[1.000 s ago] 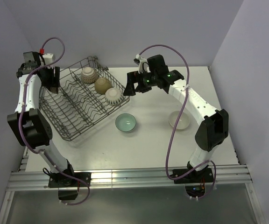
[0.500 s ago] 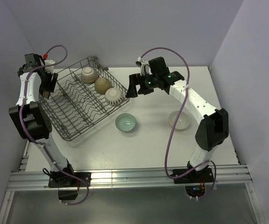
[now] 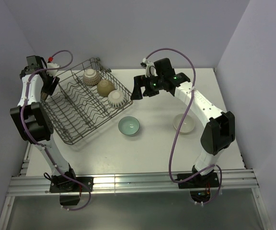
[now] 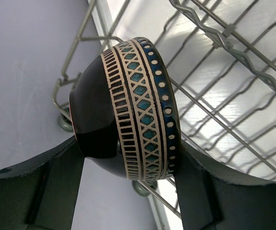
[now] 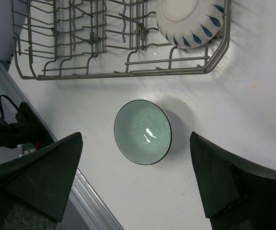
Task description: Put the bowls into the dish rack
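My left gripper (image 3: 46, 89) hangs at the far left edge of the grey wire dish rack (image 3: 75, 112). It is shut on a dark bowl (image 4: 128, 108) with a cream and teal patterned band, held on edge above the rack's corner wires (image 4: 210, 110). Three bowls (image 3: 105, 87) stand in the rack's right row. A teal bowl (image 3: 129, 126) sits upright on the table just off the rack's near right side. My right gripper (image 3: 136, 88) hovers open high above that teal bowl (image 5: 143, 132), which shows between its spread fingers (image 5: 56, 167). A white bowl (image 3: 184, 123) rests further right.
The rack (image 5: 123, 62) lies at an angle across the table's left half, close to the left wall. A white bowl with blue drops (image 5: 190, 21) leans in its right corner. The table's metal front rail (image 5: 80, 191) runs below the teal bowl.
My left gripper has drifted a little further left and down over the rack's edge, still holding the dark bowl. The right gripper has shifted slightly to the right.
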Controlling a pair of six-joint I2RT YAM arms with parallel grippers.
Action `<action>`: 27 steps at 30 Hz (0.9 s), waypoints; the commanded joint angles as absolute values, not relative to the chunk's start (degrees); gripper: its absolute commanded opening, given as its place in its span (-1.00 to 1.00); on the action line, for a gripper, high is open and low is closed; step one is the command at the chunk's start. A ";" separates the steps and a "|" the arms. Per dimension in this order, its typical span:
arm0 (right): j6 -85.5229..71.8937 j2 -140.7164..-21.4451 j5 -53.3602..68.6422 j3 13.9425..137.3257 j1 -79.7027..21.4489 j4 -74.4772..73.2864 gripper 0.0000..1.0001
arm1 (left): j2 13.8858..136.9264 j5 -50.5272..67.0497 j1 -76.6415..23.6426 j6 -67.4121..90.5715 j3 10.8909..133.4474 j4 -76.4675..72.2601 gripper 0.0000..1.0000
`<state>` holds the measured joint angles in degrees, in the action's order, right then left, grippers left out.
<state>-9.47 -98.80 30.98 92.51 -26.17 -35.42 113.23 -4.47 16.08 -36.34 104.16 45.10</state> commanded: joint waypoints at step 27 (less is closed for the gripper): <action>-8.17 -98.44 31.73 92.02 -25.05 -35.77 1.00 | 115.49 -13.79 12.57 -44.47 95.55 28.40 -1.00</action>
<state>-9.15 -98.83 31.14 92.23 -25.76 -35.73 116.88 -9.56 12.75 -41.52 96.99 35.20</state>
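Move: The left hand still grips the black patterned bowl above the dish rack's leftmost corner; its place there lies about 8 cm below, 2 cm ahead and 1 cm to the right. In the rack, the speckled bowl sits roughly 17 cm right and 9 cm ahead, the brown bowl some 24 cm right and 4 cm ahead, both about 8 cm lower. From the right hand that corner place is about 37 cm left, 2 cm back and 15 cm lower. The left hand, grip kept, eases slightly forward, then lowers the black bowl about 5 cm into the rack's leftmost corner. ##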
